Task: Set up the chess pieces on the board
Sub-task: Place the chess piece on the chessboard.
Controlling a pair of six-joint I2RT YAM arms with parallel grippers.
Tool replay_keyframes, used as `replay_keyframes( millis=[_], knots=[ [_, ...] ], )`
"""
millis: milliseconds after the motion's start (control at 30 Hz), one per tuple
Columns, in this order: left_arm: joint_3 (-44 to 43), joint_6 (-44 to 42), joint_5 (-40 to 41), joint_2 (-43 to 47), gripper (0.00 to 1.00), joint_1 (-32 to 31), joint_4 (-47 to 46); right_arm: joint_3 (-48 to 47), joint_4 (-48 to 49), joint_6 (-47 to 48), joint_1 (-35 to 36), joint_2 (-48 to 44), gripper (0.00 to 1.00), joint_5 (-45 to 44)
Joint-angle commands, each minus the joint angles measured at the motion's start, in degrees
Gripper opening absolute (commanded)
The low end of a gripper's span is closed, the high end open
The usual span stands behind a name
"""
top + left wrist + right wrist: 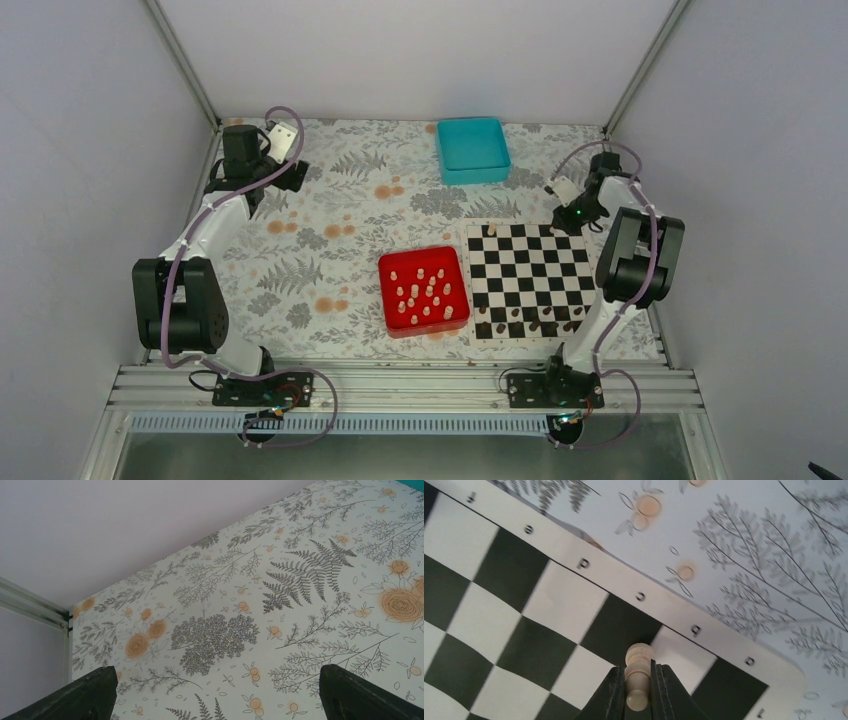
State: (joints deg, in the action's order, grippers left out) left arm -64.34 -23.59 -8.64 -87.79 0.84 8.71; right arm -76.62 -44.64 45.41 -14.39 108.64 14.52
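The black-and-white checkered board [527, 272] lies right of centre. One cream chess piece [491, 230] stands on its far left corner, and several dark pieces [530, 322] line its near rows. Several more cream chess pieces [425, 290] lie in the red tray [386, 296]. My right gripper [639, 672] is shut on a cream piece [640, 654], held upright just above the board [549, 610] near its lettered far edge. In the top view, my right gripper [568, 214] is at the board's far right corner. My left gripper [296, 172] hangs open and empty at the far left, its fingers [100, 690] wide apart over the cloth.
A teal tray [472, 148] sits at the back centre, empty as far as I can see. The floral cloth [330, 250] covers the table between the arms. Grey walls close in the back and both sides, with a metal post [30, 607] close to my left gripper.
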Motion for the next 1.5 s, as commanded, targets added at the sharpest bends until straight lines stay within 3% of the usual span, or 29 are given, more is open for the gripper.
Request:
replay_keyframes(
  millis=[0, 1067, 1133, 1300, 1467],
  knots=[
    [0.3, -0.8, -0.6, 0.4, 1.00, -0.1, -0.8, -1.7, -0.3, -0.1, 3.0, 1.2, 0.06, 1.8],
    [-0.1, -1.0, -0.6, 0.1, 1.00, -0.1, -0.4, -2.2, -1.7, 0.4, 4.0, 2.3, 0.10, -2.8],
    [0.0, -1.1, -0.6, 0.2, 1.00, -0.1, -0.5, -2.0, -1.6, 0.5, 4.0, 2.4, 0.14, -2.9],
    [0.2, -1.2, -0.5, 0.2, 1.00, -0.1, -0.5, -2.6, -0.8, 0.1, 4.0, 0.3, 0.37, -1.1],
    [0.1, -1.2, -0.3, 0.1, 1.00, -0.2, -0.6, -5.6, -3.0, -0.1, 5.0, -2.0, 0.45, 0.1]
  ],
)
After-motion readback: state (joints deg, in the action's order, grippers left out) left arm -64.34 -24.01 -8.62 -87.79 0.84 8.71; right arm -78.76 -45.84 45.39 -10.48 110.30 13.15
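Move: The right hand holds a pale chess piece low over the board, near the line between the far-row squares c and b. The dark c square it is taken to lies about 2 cm left, 1 cm ahead and 3 cm below. Another pale piece stands on the far row's g square, roughly 19 cm left and 1 cm ahead; the red tray is some 37 cm left and 17 cm back. From the idle left hand, the c square lies about 68 cm right, 8 cm back and 18 cm down. The right hand, fingers pointing down and still pinching the chess piece by its upper part, slides it quickly left by some 2.5 cm and slightly forward from the c/b line onto the dark c square, then sinks about half a centimetre to set it down. It stays almost still there for most of a second before the fingers open to nearly half, letting go of the piece on both sides, and the hand just begins to rise. ##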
